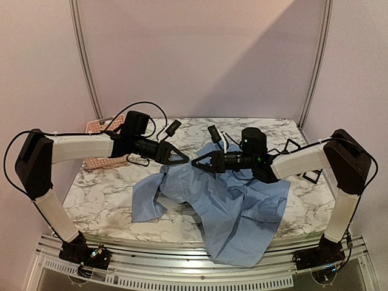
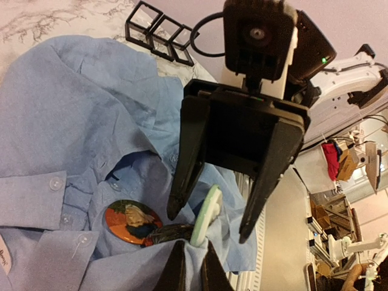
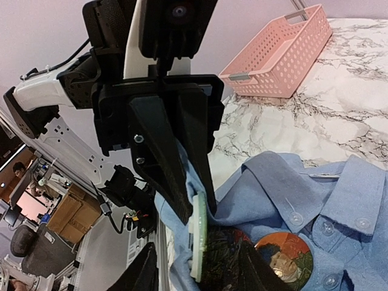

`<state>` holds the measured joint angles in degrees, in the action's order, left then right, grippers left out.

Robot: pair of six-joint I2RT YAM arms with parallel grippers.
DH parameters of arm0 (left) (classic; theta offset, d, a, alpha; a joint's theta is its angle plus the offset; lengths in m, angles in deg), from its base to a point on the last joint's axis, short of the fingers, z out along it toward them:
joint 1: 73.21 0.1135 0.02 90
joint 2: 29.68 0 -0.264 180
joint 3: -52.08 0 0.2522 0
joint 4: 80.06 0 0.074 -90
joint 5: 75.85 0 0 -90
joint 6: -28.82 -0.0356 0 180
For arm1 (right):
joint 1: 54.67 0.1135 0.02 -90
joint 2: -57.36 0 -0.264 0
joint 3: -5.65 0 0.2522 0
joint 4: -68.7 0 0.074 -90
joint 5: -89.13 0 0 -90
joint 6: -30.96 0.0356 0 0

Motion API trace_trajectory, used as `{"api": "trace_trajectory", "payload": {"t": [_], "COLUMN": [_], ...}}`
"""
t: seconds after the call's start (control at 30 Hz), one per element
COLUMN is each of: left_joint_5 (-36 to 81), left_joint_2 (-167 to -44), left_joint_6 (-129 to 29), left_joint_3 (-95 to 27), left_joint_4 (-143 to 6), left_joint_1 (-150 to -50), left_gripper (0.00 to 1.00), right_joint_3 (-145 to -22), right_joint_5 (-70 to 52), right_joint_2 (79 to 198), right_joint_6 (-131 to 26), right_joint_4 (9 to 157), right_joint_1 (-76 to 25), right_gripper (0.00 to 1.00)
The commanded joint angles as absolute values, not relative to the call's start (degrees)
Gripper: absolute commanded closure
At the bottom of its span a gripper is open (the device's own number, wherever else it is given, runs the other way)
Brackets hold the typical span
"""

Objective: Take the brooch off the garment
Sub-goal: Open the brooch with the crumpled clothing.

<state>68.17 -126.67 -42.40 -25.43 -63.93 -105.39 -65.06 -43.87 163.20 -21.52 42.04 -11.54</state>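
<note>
The garment [image 1: 242, 212] is a light blue shirt spread over the marble table, with one fold lifted between both grippers. My left gripper [image 2: 194, 245] is shut on that fold of cloth. A pale green-rimmed round brooch [image 2: 206, 212] stands edge-on on the fold, just past the left fingertips. My right gripper [image 3: 197, 248] faces the left one, its jaws on either side of the brooch [image 3: 199, 233] with a gap on each side. In the top view the two grippers [image 1: 183, 159] [image 1: 195, 162] meet tip to tip above the shirt.
Two more round badges are pinned on the shirt near the collar, one orange [image 2: 130, 221] and one dark [image 2: 173, 232]. A pink plastic basket [image 3: 285, 54] stands at the table's far left. Black wire cubes [image 2: 157, 24] sit at the right.
</note>
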Motion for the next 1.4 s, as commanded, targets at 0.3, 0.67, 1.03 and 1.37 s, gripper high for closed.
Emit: {"api": "trace_trajectory", "payload": {"t": [0.3,0.67,1.03,1.37], "left_joint_5": [69.4,69.3,69.3,69.4], "left_joint_2": [-124.3,-124.2,-124.3,-124.2], "left_joint_6": [-42.2,-42.1,-42.2,-42.4], "left_joint_3": [-24.6,-24.7,-24.6,-24.6], "left_joint_4": [-65.3,-65.3,-65.3,-65.3], "left_joint_1": [-105.2,-105.2,-105.2,-105.2], "left_gripper": [1.00,1.00,1.00,1.00], "right_joint_3": [-66.6,-66.5,-66.4,-66.4], "right_joint_5": [-44.1,-44.2,-44.3,-43.9], "right_joint_2": [165.8,166.2,166.2,166.5], "right_joint_6": [-19.3,-18.6,-18.3,-17.4], "right_joint_4": [39.4,38.7,38.5,38.2], "right_joint_1": [-11.1,-11.1,-11.1,-11.1], "right_gripper": [0.71,0.78,0.84,0.89]}}
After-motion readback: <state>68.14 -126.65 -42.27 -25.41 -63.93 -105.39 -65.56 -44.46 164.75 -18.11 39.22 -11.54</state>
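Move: The green-rimmed brooch stands edge-on at the fold of shirt the left fingers hold, about 2 cm to that hand's right and 1 cm above it. From the right hand it lies only about 1 cm to the left, level, already between the parted fingers. From the right hand, the dark brooch is some 3 cm ahead, 1 cm left and 2 cm lower; the orange brooch is roughly 6 cm ahead, directly in line and 4 cm lower. The right fingers close on the green-rimmed brooch from its face side and its pin side, quickly at first and then slowly, from a bit under half open to nearly shut. That hand otherwise stays within about 0.5 cm of its place, dipping slightly and coming back up. The left hand holds still, keeping its pinch on the shirt beside the brooch. ##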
